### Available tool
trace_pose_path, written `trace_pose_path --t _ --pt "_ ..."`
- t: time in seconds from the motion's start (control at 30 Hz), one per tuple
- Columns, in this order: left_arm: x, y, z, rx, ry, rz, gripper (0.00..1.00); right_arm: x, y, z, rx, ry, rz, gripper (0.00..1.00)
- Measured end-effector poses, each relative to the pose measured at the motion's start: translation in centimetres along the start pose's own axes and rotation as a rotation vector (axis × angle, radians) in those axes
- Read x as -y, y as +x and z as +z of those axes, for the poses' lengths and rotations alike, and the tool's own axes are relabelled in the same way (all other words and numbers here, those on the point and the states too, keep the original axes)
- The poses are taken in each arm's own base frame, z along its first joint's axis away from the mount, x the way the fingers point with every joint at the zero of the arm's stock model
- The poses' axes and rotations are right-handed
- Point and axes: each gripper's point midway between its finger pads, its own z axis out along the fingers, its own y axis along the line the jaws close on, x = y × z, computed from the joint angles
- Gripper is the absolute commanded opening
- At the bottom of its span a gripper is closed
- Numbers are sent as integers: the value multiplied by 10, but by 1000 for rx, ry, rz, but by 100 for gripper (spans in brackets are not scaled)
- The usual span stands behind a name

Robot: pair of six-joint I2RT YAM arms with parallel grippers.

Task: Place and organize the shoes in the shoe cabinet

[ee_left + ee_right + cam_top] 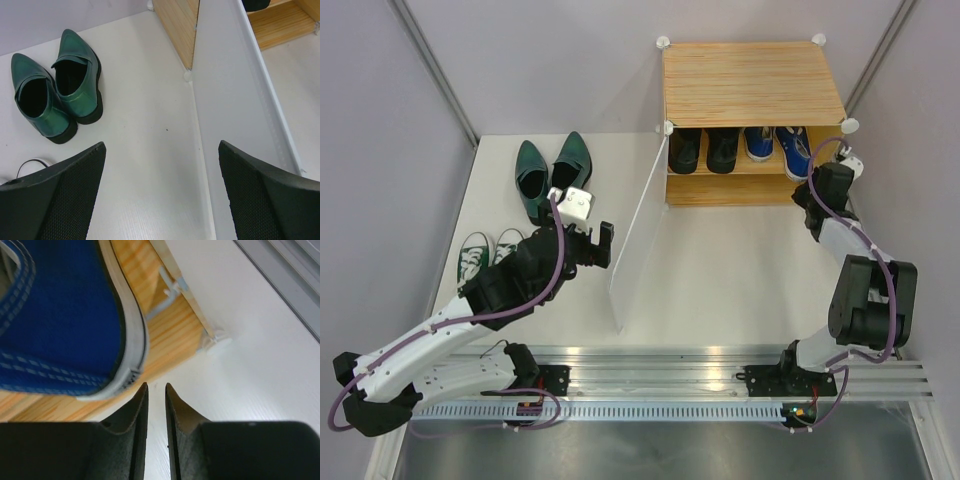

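Observation:
The shoe cabinet [750,85] stands at the back right with its translucent door [638,235] swung open toward me. Black dress shoes [705,150] and blue sneakers [775,145] sit on its shelf. Dark green pointed shoes [550,175] and green white-toed sneakers [485,255] lie on the table at left. My left gripper [588,240] hovers open and empty between the dark green shoes [55,90] and the door [225,100]. My right gripper [156,385] is nearly shut on nothing, at the shelf's front edge beside a blue sneaker's heel [60,315].
Grey walls enclose the white table on three sides. The open door panel splits the table into a left and a right area. A white corner connector [217,342] sits at the cabinet's lower front corner. A metal rail [670,375] carries both arm bases.

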Motion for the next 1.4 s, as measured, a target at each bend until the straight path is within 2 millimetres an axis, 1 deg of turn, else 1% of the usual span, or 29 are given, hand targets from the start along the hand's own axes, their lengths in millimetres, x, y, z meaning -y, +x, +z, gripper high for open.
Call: trace_pose_path --t 0.2,0.43,0.7,0.83,0.93,1.0,1.13,1.23,1.33,1.37,1.4 --pt "0 0 0 0 -2 0 95 -15 -12 18 17 -52 -4 24" --pt "-2 0 0 0 -6 -1 95 -30 -11 28 1 -98 -12 23" --pt "-3 -1 -1 5 -8 -5 95 -31 -6 33 -24 -89 -18 26" --pt "-3 -2 -1 7 -8 -6 95 -30 -7 34 -32 -68 -26 28" --pt "-3 -2 -1 7 -8 -7 95 -28 -10 35 -37 -48 -35 38" --pt "-3 -2 -1 7 -8 -7 95 -26 -11 36 -45 -31 -44 43" --pt "-4 -2 -1 8 -8 -7 95 -24 -10 36 -62 -16 -50 47" --pt "-4 -3 -2 10 -8 -8 95 -26 -7 35 -73 -23 -50 48" --pt "-4 -3 -3 12 -7 -10 95 -30 -4 26 -80 -52 -50 47" --pt "-4 -3 -3 12 -7 -10 95 -32 -5 21 -74 -66 -49 44" --pt "-4 -3 -3 12 -7 -10 95 -36 -8 15 -60 -88 -48 39"
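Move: The right hand is just in front of the cabinet. The outer blue shoe's middle is about 14 cm ahead, 3 cm left and 3 cm above, its heel jutting from the upper shelf only a few centimetres off. At similar height, the other blue shoe lies some 16 cm ahead and 11 cm left, the nearer black shoe 15 cm ahead and 19 cm left. From the idle left hand, the outer blue shoe is roughly 32 cm ahead, 47 cm right and 14 cm below. The right hand pushes about 4.5 cm forward at the outer blue shoe's heel, opens partway, then eases back, left and up. ##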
